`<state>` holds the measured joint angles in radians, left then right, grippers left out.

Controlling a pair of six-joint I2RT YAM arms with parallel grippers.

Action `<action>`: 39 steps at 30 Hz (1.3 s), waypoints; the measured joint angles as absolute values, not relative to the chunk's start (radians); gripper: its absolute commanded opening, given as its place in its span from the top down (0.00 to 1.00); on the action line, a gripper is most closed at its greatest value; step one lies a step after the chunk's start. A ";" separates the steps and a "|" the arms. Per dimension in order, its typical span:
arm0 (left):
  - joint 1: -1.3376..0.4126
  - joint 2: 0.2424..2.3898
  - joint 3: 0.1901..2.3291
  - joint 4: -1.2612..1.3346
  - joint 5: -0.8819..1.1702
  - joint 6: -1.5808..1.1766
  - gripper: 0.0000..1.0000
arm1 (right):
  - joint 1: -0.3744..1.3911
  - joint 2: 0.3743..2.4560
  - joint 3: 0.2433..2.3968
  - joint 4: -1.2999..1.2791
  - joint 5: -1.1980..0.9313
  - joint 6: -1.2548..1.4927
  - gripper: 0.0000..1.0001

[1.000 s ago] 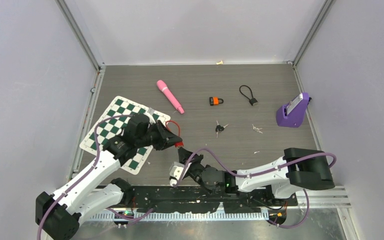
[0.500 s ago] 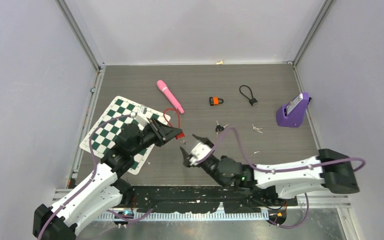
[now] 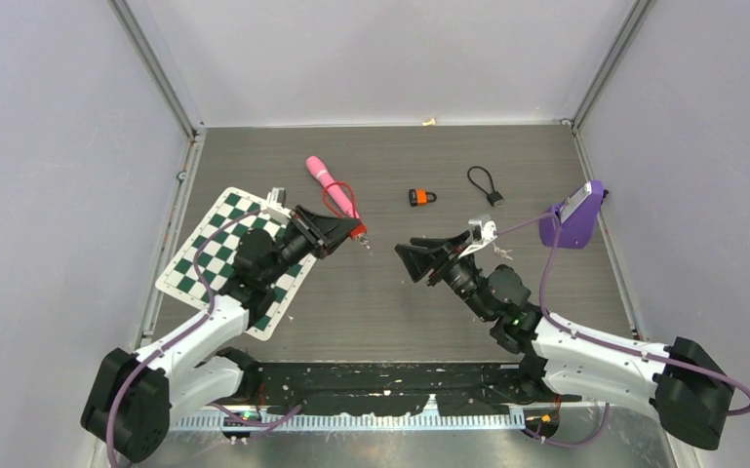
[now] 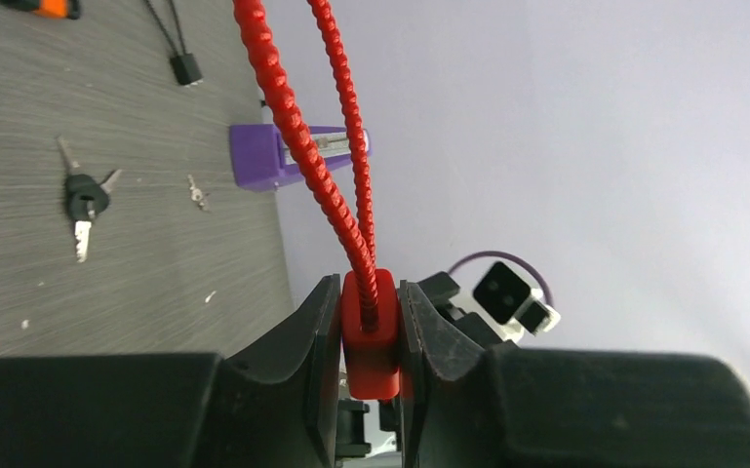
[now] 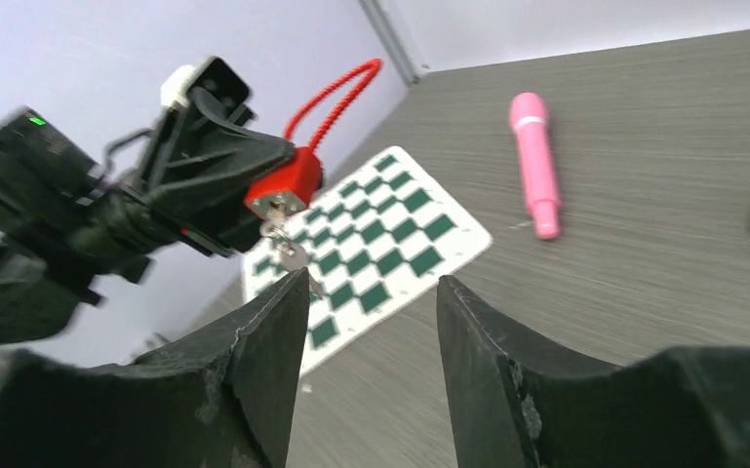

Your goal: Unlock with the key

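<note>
My left gripper (image 3: 353, 233) is shut on the red body of a cable lock (image 4: 371, 333) and holds it above the table. The lock's red cable loop (image 4: 297, 146) sticks out past the fingers. A small silver key (image 5: 290, 252) hangs from the underside of the lock (image 5: 288, 180). My right gripper (image 3: 405, 261) stands open a short way to the right of the lock. It faces the lock, with nothing between its fingers (image 5: 254, 351).
A green-and-white chessboard (image 3: 217, 246) lies under the left arm. A pink stick (image 3: 332, 187), an orange padlock (image 3: 421, 197), a black cable lock (image 3: 486, 185) and a purple holder (image 3: 573, 216) lie at the back. A black-headed key bunch (image 4: 83, 200) and a small key (image 4: 195, 192) lie mid-table.
The right gripper was shut close under the lock. It has opened and swung away to the right. The left gripper has carried the lock up and toward the back.
</note>
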<state>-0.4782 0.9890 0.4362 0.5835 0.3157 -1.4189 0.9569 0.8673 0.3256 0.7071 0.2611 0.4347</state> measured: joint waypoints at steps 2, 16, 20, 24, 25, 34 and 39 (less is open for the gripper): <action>-0.478 1.013 0.442 0.633 0.331 -1.438 1.00 | 0.927 0.891 0.325 0.760 0.205 0.518 0.43; -0.485 1.065 0.471 0.802 0.390 -1.493 1.00 | 0.855 1.153 0.370 1.082 -0.036 0.817 0.50; -0.490 1.066 0.472 0.818 0.395 -1.493 1.00 | 0.855 1.172 0.386 1.141 -0.067 0.842 0.51; -0.496 1.071 0.472 0.821 0.397 -1.492 1.00 | 0.855 1.174 0.390 1.169 -0.078 0.851 0.57; -0.498 1.072 0.472 0.821 0.397 -1.492 1.00 | 0.855 1.175 0.391 1.173 -0.080 0.853 0.59; -0.509 1.076 0.472 0.830 0.397 -1.487 1.00 | 0.855 1.202 0.417 1.180 -0.093 0.871 0.70; -0.510 1.076 0.472 0.836 0.397 -1.485 1.00 | 0.855 1.212 0.419 1.177 -0.100 0.888 0.77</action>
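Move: The key, standing in the red lock's keyhole, lies about 8 cm to the right hand's left, 1 cm ahead and 1 cm higher. The lock is about 3 cm ahead, 10 cm left and 2 cm up. Some 24 cm below are the black-headed keys, about 15 cm ahead and 6 cm right, and the pink microphone, about 30 cm ahead and 18 cm left. From the left hand, the key is 3 cm back, 3 cm right and 1 cm lower. The key in the red lock is lifted about 4.5 cm and brought some 2 cm right by the left hand, which keeps its grip on the lock. To meet it the right hand goes left and up, over 5 cm each way, rolling its left side up and turning counter-clockwise, roughly 30 degrees in all, while its fingers narrow from over half open to about a quarter around the key's head. ##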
